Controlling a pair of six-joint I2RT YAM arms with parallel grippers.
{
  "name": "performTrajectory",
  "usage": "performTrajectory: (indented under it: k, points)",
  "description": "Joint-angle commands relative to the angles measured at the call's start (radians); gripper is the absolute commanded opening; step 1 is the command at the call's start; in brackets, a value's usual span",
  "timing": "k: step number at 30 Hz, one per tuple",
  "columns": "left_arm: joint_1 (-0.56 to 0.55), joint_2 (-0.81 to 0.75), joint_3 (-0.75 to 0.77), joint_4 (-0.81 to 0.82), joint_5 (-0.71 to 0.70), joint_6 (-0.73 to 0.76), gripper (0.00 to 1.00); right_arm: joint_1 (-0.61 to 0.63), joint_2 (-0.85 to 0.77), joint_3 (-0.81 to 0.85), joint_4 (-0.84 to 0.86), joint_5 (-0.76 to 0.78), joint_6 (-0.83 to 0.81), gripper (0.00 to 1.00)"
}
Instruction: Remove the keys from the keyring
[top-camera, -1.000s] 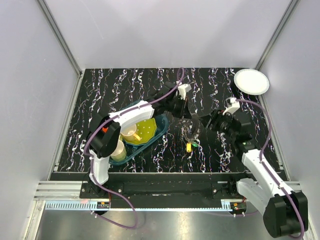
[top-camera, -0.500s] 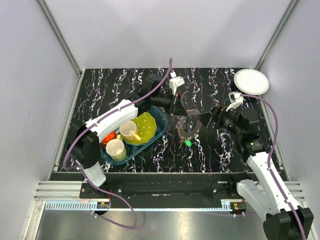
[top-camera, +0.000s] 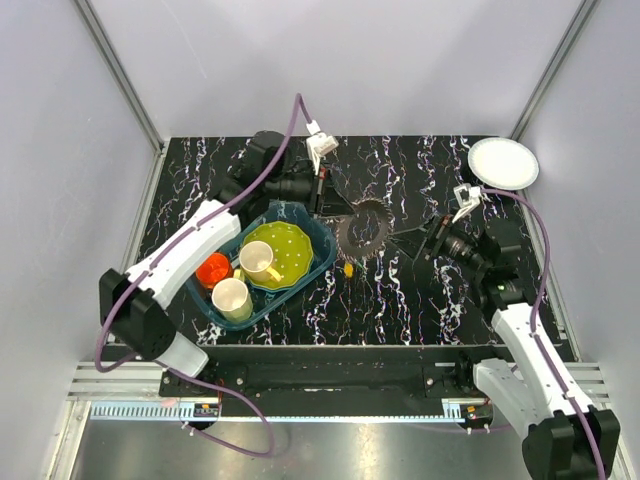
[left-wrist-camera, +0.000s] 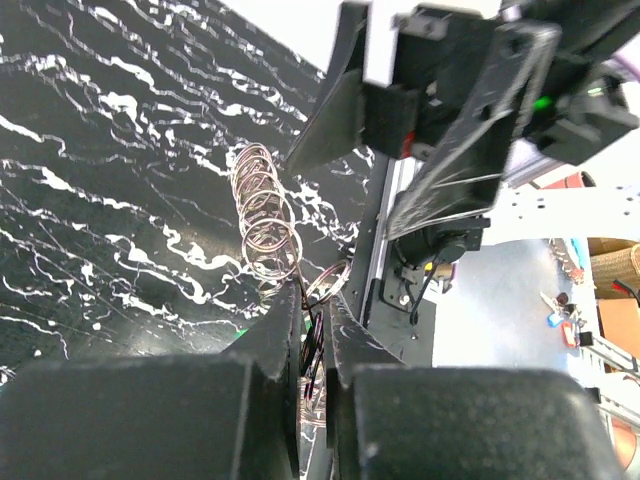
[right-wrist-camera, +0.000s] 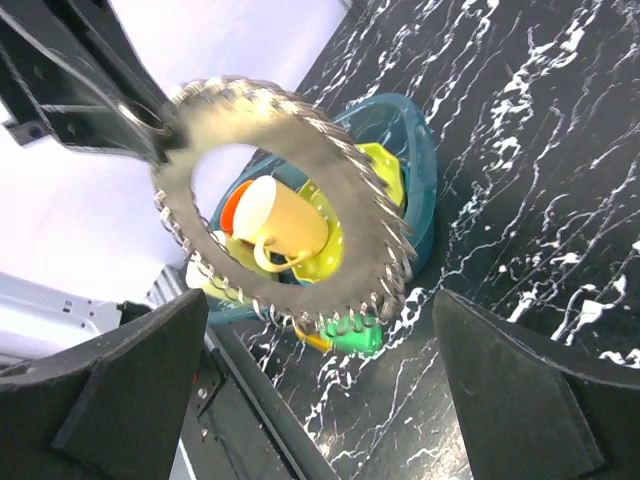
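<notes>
The keyring (top-camera: 362, 230) is a flat grey ring edged with many small wire loops. It hangs in the air beside the teal tray (top-camera: 322, 262). My left gripper (top-camera: 335, 207) is shut on its rim; in the left wrist view the fingertips (left-wrist-camera: 290, 310) pinch the wire loops (left-wrist-camera: 265, 215). A green-headed key (right-wrist-camera: 358, 338) and a yellow-headed key (right-wrist-camera: 315, 341) dangle under the keyring (right-wrist-camera: 345, 215). The yellow one (top-camera: 348, 268) also shows from above. My right gripper (top-camera: 428, 240) stands wide open a short way right of the ring, holding nothing, its fingers (right-wrist-camera: 130, 385) far apart.
The teal tray holds a yellow-green plate (top-camera: 285, 255), two pale cups (top-camera: 258, 262) and an orange item (top-camera: 212, 270). A white plate (top-camera: 503, 163) lies at the back right corner. Grey walls enclose the black marbled table (top-camera: 400, 300).
The right gripper has opened and risen. The left arm has swung back and left, carrying the keyring with the dangling keys toward the tray's right end.
</notes>
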Motion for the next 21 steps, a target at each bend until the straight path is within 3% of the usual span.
performTrajectory:
  k: [1, 6, 10, 13, 14, 18, 20, 21]
  points:
    - [0.019, -0.102, 0.023, 0.136, 0.103, -0.062, 0.00, -0.013, 0.044, -0.052, 0.307, -0.152, 0.121, 1.00]
    - [0.035, -0.155, -0.047, 0.309, 0.175, -0.208, 0.00, -0.018, 0.142, -0.099, 0.588, -0.275, 0.269, 0.97]
    - [0.041, -0.174, -0.081, 0.442, 0.198, -0.302, 0.00, -0.018, 0.202, -0.129, 0.906, -0.313, 0.423, 0.90]
    - [0.042, -0.174, -0.096, 0.469, 0.200, -0.325, 0.00, -0.016, 0.237, -0.123, 1.029, -0.339, 0.488, 0.76]
    - [0.042, -0.172, -0.104, 0.484, 0.201, -0.337, 0.00, -0.016, 0.251, -0.123, 1.056, -0.354, 0.518, 0.62]
    - [0.044, -0.159, -0.139, 0.579, 0.204, -0.403, 0.00, -0.016, 0.263, -0.134, 1.188, -0.361, 0.601, 0.42]
    - [0.047, -0.148, -0.141, 0.578, 0.209, -0.412, 0.00, -0.018, 0.254, -0.138, 1.234, -0.364, 0.624, 0.27]
    - [0.055, -0.137, -0.142, 0.578, 0.209, -0.415, 0.00, -0.016, 0.249, -0.138, 1.242, -0.364, 0.626, 0.12]
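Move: The keyring is pinched by its edge in my left hand, its middle about 4 cm right of that hand, 3 cm back and 2 cm lower. From my open right hand the keyring's middle is some 7 cm left and 3 cm ahead, slightly lower by 2 cm. The yellow key hangs roughly 8 cm left of my right hand, 2 cm ahead and 11 cm below; the tray's middle is 30 cm left, straight across and about 22 cm down. My left hand keeps its pinch and lifts the keyring about 7 cm, drawing back a few centimetres and rolling some 15 degrees so the ring's free side comes up. My right hand slides left onto that free edge, then rises about 5 cm and eases back with it, turning counter-clockwise and rolling, while its fingers close from wide open around the coil. ##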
